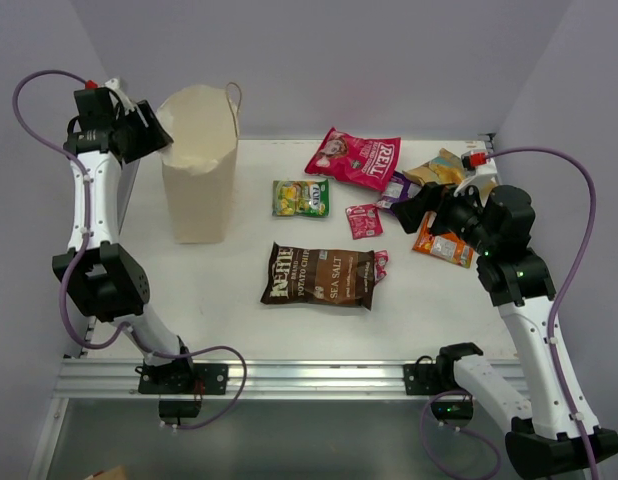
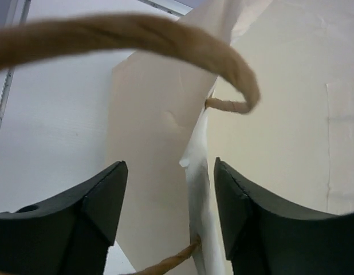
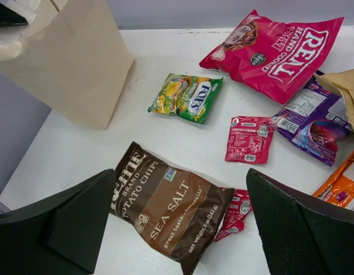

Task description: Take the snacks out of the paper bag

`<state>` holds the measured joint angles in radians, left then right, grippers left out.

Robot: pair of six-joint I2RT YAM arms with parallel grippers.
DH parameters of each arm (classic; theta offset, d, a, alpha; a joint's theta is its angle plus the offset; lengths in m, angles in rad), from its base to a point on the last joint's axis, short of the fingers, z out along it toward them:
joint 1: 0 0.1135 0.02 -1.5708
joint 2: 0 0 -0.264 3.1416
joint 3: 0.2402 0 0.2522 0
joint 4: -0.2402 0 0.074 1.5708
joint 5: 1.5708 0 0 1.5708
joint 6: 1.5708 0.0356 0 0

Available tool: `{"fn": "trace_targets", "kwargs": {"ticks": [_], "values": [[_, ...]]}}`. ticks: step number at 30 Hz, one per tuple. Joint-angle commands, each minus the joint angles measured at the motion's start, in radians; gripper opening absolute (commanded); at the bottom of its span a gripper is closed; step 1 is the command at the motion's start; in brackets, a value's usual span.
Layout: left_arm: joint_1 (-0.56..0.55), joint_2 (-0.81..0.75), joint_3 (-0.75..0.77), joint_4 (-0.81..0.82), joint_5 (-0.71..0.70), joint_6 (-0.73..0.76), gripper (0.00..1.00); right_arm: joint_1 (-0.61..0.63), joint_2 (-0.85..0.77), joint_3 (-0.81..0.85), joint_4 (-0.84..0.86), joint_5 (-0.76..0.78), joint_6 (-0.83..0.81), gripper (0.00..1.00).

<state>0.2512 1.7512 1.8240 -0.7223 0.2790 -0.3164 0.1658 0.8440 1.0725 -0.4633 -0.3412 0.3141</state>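
The cream paper bag [image 1: 199, 165] stands upright at the back left of the table. My left gripper [image 1: 154, 130] is at its top left rim, open. In the left wrist view the bag's thin rim edge [image 2: 197, 189] runs between the spread fingers, close to the right one, with a brown string handle [image 2: 165, 34] looping above. The snacks lie on the table: a brown chip bag [image 1: 319, 275], a red-pink bag [image 1: 354, 157], a green packet [image 1: 300, 197], a small red packet [image 1: 364, 220], and purple [image 1: 397, 188], tan [image 1: 439, 170] and orange [image 1: 442, 245] packets. My right gripper [image 1: 414, 205] hovers open above them, holding nothing.
A second small pink packet [image 3: 237, 213] peeks from under the chip bag's right end. The table ends at a metal rail [image 1: 309, 375] in front and at walls behind and at both sides. The inside of the bag shows in part.
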Motion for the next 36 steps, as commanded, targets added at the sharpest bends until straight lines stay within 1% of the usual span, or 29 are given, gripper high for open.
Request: {"fn": "trace_targets", "kwargs": {"ticks": [1, 2, 5, 8, 14, 17, 21, 25, 28, 30, 34, 35, 36], "values": [[0.000, -0.078, 0.009, -0.008, 0.006, 0.028, 0.70, 0.001, -0.003, -0.008, 0.020, -0.038, -0.009, 0.99], [0.000, -0.081, 0.017, -0.009, 0.006, 0.027, 0.76, 0.001, -0.005, -0.008, 0.018, -0.041, -0.009, 0.99], [0.000, -0.090, 0.052, -0.035, -0.011, 0.030, 0.84, 0.003, -0.016, -0.005, 0.021, -0.036, -0.010, 0.99], [0.000, -0.108, 0.064, -0.042, -0.003, 0.031, 0.91, 0.003, -0.026, -0.002, 0.025, -0.033, -0.007, 0.99], [0.000, -0.124, 0.046, -0.060, -0.037, 0.033, 0.93, 0.003, -0.029, -0.002, 0.020, -0.039, -0.006, 0.99], [0.000, -0.147, 0.034, -0.065, -0.055, 0.034, 0.96, 0.003, -0.037, 0.004, 0.018, -0.036, -0.006, 0.99], [0.000, -0.180, 0.020, -0.098, -0.115, 0.042, 1.00, 0.003, -0.045, 0.015, 0.011, -0.027, -0.004, 0.99], [0.000, -0.216, -0.003, -0.117, -0.165, 0.048, 1.00, 0.003, -0.051, 0.036, -0.008, -0.010, 0.000, 0.99], [0.000, -0.257, -0.023, -0.132, -0.205, 0.050, 1.00, 0.003, -0.059, 0.064, -0.037, 0.033, 0.016, 0.99], [0.000, -0.298, -0.032, -0.143, -0.218, 0.051, 1.00, 0.003, -0.069, 0.082, -0.060, 0.074, 0.025, 0.99], [0.002, -0.421, -0.077, -0.137, -0.213, 0.048, 1.00, 0.003, -0.101, 0.187, -0.121, 0.165, 0.022, 0.99], [-0.001, -0.453, -0.119, -0.120, -0.212, 0.048, 1.00, 0.003, -0.111, 0.208, -0.135, 0.185, 0.010, 0.99], [-0.004, -0.522, -0.146, -0.109, -0.213, 0.037, 1.00, 0.003, -0.127, 0.249, -0.162, 0.221, 0.002, 0.99]]}}
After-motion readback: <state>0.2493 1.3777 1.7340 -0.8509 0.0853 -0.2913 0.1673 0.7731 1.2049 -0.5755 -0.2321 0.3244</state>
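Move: The paper bag's left rim stands between my half-open left fingers. The bag's middle is about 3 cm ahead of that hand, 6 cm to its right and 14 cm below it. Down on the table, the green snack pouch is roughly level with my left hand and 31 cm to its right; the brown chips bag is some 21 cm back and 35 cm right. From my empty right hand, the bag's middle is around 21 cm ahead, 46 cm left and 19 cm lower. I finish opening my left fingers and slip them off the paper bag's rim, easing almost straight up about 4 cm at first. Then I draw that hand mainly back towards my base while it keeps rising, about 10 cm back and 9 cm up in all, rolling its left side up slightly. My right hand, empty and open, stays nearly still, then rises about 5 cm, easing back and right. ##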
